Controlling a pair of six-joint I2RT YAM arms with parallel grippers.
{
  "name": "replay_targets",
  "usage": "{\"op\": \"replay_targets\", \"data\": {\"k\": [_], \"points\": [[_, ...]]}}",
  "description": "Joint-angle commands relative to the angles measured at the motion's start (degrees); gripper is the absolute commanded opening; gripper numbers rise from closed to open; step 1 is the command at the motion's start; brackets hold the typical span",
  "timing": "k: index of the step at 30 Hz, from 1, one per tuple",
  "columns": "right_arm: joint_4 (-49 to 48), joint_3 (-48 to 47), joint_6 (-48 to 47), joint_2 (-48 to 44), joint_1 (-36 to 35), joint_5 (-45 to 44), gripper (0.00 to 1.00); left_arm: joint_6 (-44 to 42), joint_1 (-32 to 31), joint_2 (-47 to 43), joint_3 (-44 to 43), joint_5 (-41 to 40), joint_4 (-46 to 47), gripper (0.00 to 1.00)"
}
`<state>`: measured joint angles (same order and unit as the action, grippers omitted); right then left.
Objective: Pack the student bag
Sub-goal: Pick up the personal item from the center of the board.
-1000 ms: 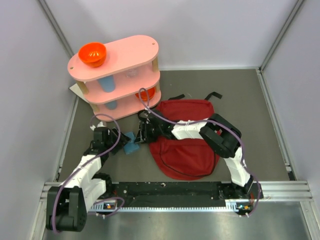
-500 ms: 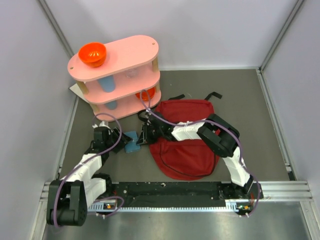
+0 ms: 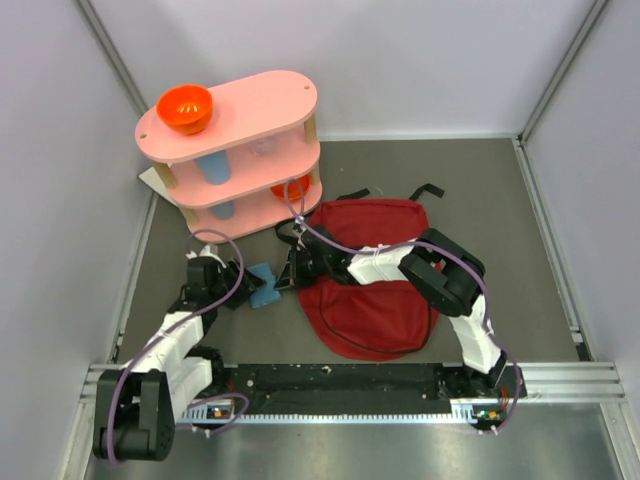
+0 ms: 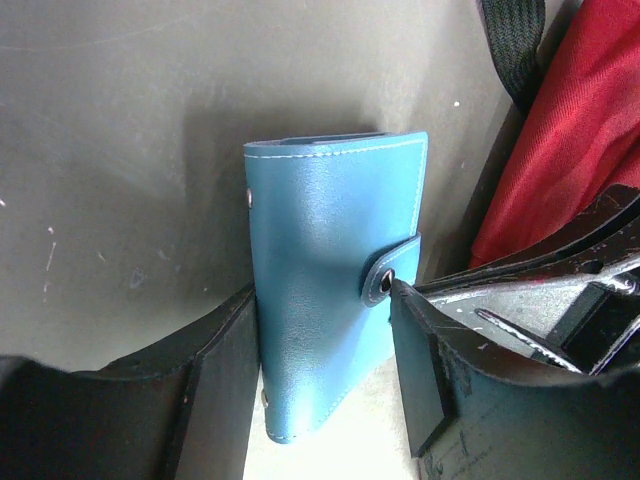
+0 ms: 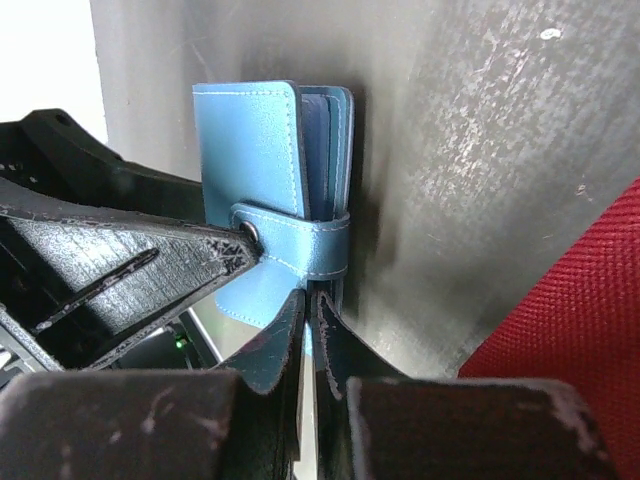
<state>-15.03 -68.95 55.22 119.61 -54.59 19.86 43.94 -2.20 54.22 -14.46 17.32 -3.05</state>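
Observation:
A blue leather notebook (image 3: 265, 287) with a snap strap lies on the grey table, just left of the dark red student bag (image 3: 375, 300), which lies flat. My left gripper (image 3: 240, 284) is part open around the notebook (image 4: 330, 250): one finger presses its spine side, the other touches the snap. My right gripper (image 3: 293, 272) reaches in from the bag's side. In the right wrist view its fingertips (image 5: 308, 297) are pinched together on the notebook's (image 5: 250, 150) lower edge under the strap. The bag's red fabric (image 5: 580, 340) shows at the right.
A pink three-tier shelf (image 3: 235, 150) stands at the back left with an orange bowl (image 3: 185, 108) on top and cups on the lower tiers. The bag's black straps (image 3: 428, 190) trail toward the back. White walls enclose the table on three sides.
My right gripper's jaws have closed onto the notebook's edge. The left gripper's jaws narrowed slightly around the notebook. Both arms barely shifted.

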Motion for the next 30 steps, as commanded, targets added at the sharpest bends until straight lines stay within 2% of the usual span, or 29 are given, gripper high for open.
{"op": "replay_targets", "data": {"k": [1,4,8,12,14,16,18,21,23,26,30], "points": [[-4.6,-0.6,-0.1,-3.0,-1.0,1.8,0.0,0.5,-0.4,-1.4,1.1,6.5,5.5,0.57],[-4.4,-0.5,0.1,-2.1,-1.0,2.2,0.0,0.5,-0.4,-2.4,1.5,7.5,6.7,0.57],[-3.7,-0.7,-0.1,-1.6,-1.0,2.2,0.0,0.4,-0.4,-3.6,1.2,7.4,6.4,0.49],[-1.8,-0.5,-0.8,-2.5,-0.9,0.7,0.0,-0.4,-0.4,-5.3,0.0,4.9,3.3,0.14],[-1.3,-0.1,-1.6,-3.9,-0.7,0.3,0.01,-1.6,-0.4,-5.9,-1.1,3.2,0.8,0.11],[-1.1,0.5,-2.3,-5.8,-0.5,-0.1,0.05,-2.5,-0.4,-6.6,-2.1,2.1,-1.4,0.04],[-0.9,1.0,-2.9,-7.5,-0.1,-0.4,0.18,-3.9,-0.4,-7.2,-3.2,0.5,-4.3,0.0],[1.0,2.5,-5.2,-13.8,0.2,-2.1,0.35,-6.0,-0.4,-9.6,-6.3,-0.3,-7.6,0.0],[4.8,3.6,-7.7,-19.8,0.3,-4.0,0.53,-7.1,-0.4,-11.3,-9.4,0.3,-10.7,0.0],[6.9,7.4,-8.6,-26.2,1.1,-7.5,0.65,-7.4,-0.4,-14.7,-13.1,4.5,-11.5,0.0],[3.7,15.8,-5.8,-38.2,4.6,-5.4,0.69,-7.0,-0.4,-15.4,-16.9,15.7,-7.0,0.01]]}}
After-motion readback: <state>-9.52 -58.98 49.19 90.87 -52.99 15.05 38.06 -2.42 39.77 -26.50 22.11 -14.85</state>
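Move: The personal item, a blue wallet, already sits between the left hand's open fingers, its middle about 2 cm to that hand's right, 1 cm back and 1 cm lower. From the right hand, shut at the wallet's edge, the wallet's middle is about 4 cm to the left and 1 cm down. The red bag's middle lies some 27 cm right of the left hand and level with it fore and aft, 2 cm lower; the pink shelf's is about 22 cm ahead and 3 cm left, 10 cm higher. The left fingers close on the wallet and pinch it while the right hand still keeps hold of its edge, barely moving. Then the right fingers open and let go, and that hand pulls away up about 15 cm and some 6 cm right, towards the bag. The left hand, after a slow first rise, lifts the wallet about 11 cm in all, its fingertips tilting up some 15 degrees. ##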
